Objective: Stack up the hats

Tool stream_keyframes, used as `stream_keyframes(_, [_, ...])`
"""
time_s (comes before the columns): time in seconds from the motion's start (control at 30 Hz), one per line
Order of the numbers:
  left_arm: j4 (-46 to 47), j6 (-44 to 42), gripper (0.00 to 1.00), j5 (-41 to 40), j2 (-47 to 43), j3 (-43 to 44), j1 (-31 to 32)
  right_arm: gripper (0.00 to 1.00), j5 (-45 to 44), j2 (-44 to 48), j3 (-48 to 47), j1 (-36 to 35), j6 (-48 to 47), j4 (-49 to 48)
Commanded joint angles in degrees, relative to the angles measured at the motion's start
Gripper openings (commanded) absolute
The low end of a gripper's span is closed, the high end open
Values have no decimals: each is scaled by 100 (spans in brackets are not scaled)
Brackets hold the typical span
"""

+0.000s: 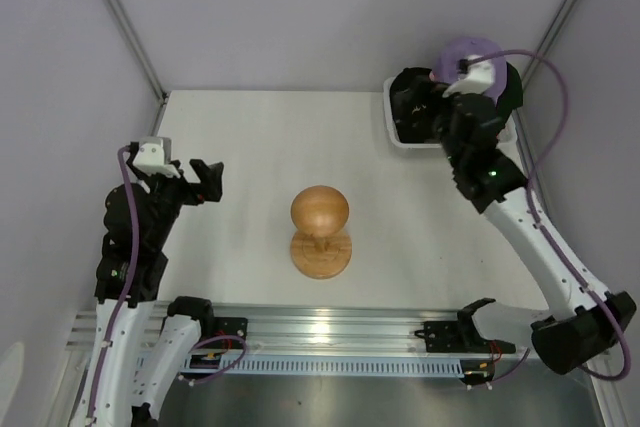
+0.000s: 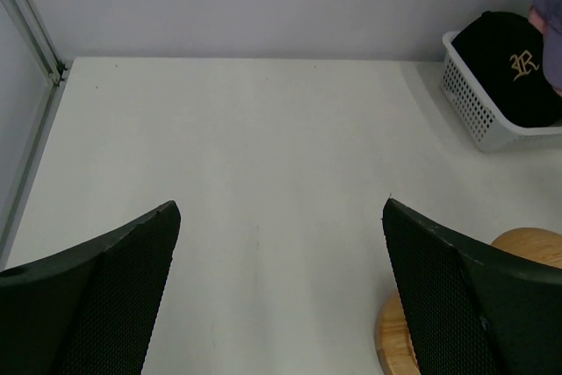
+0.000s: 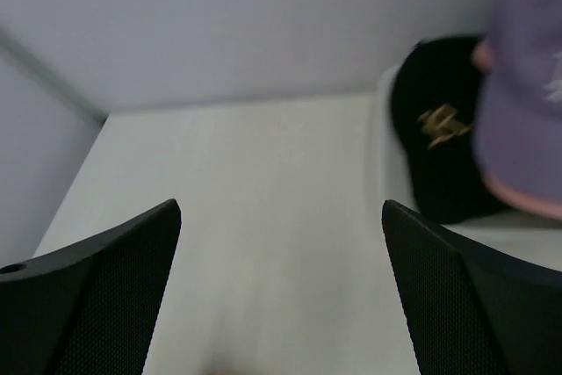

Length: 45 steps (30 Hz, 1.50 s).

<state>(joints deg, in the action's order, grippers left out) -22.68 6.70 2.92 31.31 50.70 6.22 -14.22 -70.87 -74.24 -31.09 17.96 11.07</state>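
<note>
A black hat (image 2: 507,66) with a gold logo lies in the white mesh basket (image 2: 479,122) at the far right of the table. A purple hat (image 1: 468,49) sits on top at the basket's far side, and the right wrist view shows this purple hat (image 3: 525,103) beside the black hat (image 3: 439,151), with a pink edge under it. My right gripper (image 1: 410,105) hovers at the basket's left end. In its own view the right gripper (image 3: 281,208) is open and holds nothing. My left gripper (image 1: 205,182) is at the left of the table. This left gripper (image 2: 281,208) is open over bare table.
A round wooden stand (image 1: 320,232) with a domed top stands in the middle of the table, and its edge (image 2: 527,248) shows behind my left gripper's right finger. Walls close the back and both sides. A metal rail (image 1: 330,332) runs along the near edge.
</note>
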Motion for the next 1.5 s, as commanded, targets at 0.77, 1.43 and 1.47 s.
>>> stream_keyframes(0.77, [-290, -63, 99, 754, 640, 371, -472, 88, 3883, -3002, 401, 4568, 331, -2908])
stream_keyframes(1.43, [-184, -134, 99, 868, 780, 309, -595, 14, 5095, -3478, 129, 4744, 736, -3981])
stream_keyframes(1.47, [-184, -134, 99, 877, 780, 318, -595, 5, 5130, -3434, 111, 4744, 771, -3964])
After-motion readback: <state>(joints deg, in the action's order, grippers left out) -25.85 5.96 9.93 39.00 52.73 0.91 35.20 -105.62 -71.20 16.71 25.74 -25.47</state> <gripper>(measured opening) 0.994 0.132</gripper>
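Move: The purple hat's middle lies about 24 cm ahead of my right hand, 18 to the right and 17 lower. The pink hat pokes out beneath it, at about 22 ahead and 20 to the right. The black hat is 18 ahead and 6 right, the dark green hat 22 ahead and 31 right. The wooden stand is 10 back and 18 left. From my left hand, the purple hat is roughly 36 ahead and 57 right. My open right hand swings away from the wooden stand, some 23 cm right and 11 forward, rising briefly and then dropping about 17 to the near right side of the basket. I ease 5 cm farther in, fingers narrowing slightly on the way, then close them to pinch the right part of the purple hat's brim, starting to lift a little. My left hand only dips about 3 cm, nose down. ##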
